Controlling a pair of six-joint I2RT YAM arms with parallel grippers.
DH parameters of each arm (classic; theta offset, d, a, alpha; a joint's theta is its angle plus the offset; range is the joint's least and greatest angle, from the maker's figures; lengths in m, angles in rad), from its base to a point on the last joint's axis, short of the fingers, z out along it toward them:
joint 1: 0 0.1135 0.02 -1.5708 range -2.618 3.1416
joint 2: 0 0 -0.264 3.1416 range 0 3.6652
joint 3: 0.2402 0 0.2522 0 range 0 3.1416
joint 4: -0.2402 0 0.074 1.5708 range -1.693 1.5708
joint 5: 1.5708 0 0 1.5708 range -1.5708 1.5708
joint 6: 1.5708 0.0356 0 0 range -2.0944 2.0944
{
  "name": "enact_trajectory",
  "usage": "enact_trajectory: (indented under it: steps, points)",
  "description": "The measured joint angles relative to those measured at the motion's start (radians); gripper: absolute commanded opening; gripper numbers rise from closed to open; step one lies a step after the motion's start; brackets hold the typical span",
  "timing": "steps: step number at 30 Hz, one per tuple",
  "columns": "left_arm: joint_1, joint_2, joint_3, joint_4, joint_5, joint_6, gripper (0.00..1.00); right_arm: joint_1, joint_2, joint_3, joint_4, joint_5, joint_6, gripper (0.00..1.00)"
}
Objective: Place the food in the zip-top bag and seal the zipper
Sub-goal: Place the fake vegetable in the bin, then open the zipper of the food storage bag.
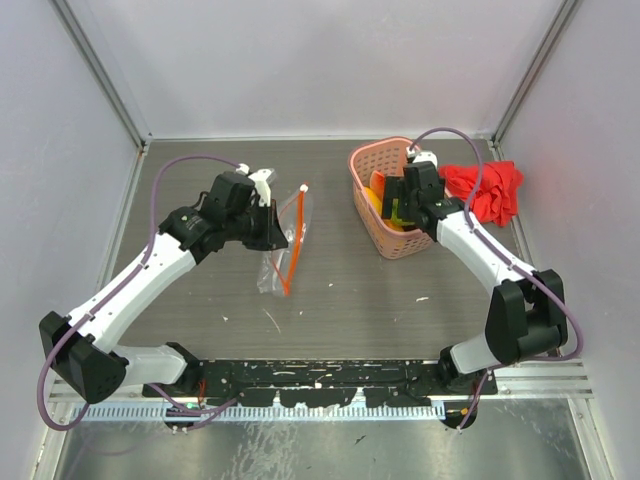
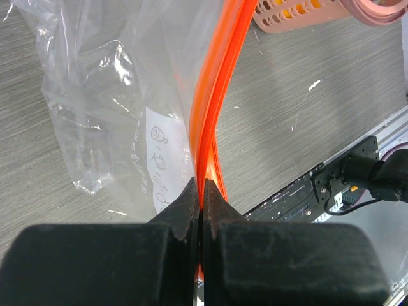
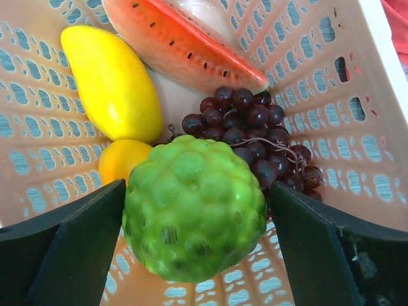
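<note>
The clear zip-top bag hangs at centre-left, lifted by its orange-red zipper. My left gripper is shut on that strip; in the left wrist view the zipper runs up from the pinched fingertips of the left gripper, with the bag sagging to the left. My right gripper reaches into the pink basket. It stands open as the right gripper straddles the bumpy green ball. Behind the ball lie the yellow piece, the orange piece and the grape bunch.
The pink lattice basket stands at the back right, its wall close around my right fingers. A watermelon slice lies at its far end. A red cloth sits right of the basket. Grey walls enclose the table.
</note>
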Motion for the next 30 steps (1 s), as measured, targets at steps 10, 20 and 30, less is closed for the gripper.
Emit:
enact_trajectory:
  steps: [10,20,30]
  points:
    - [0.0,0.0,-0.005,0.022,0.001,-0.021,0.0,0.003,-0.114,0.004,-0.087,-0.071,0.011,1.0]
    - [0.0,-0.003,-0.031,0.061,0.0,-0.056,0.0,0.151,-0.307,0.003,-0.02,-0.227,0.113,0.84]
    - [0.0,-0.01,-0.037,0.095,0.0,-0.078,0.0,0.325,-0.292,-0.137,0.27,-0.338,0.272,0.6]
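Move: The right gripper is inside the bin, with the green vegetable between its opened fingers, just below the fingertips. The zip-top bag it heads for is some 25 cm to its left, 9 cm back and 5 cm higher. Around it, the bin's middle is 2 cm ahead and 4 cm down, and the yellow mango 6 cm left, 2 cm ahead and 6 cm down. From the left gripper, which holds the bag, the bag's middle is about 2 cm right and 3 cm down. Draw the right gripper back and up off the green vegetable and out of the bin, then sweep it left towards the bag, about 17 cm left and 9 cm back in all, dipping slightly at the end. On the way roll its left side up some 30 degrees, turn it counter-clockwise and let the fingers come partly shut. Keep the left gripper's pinch on the bag. ##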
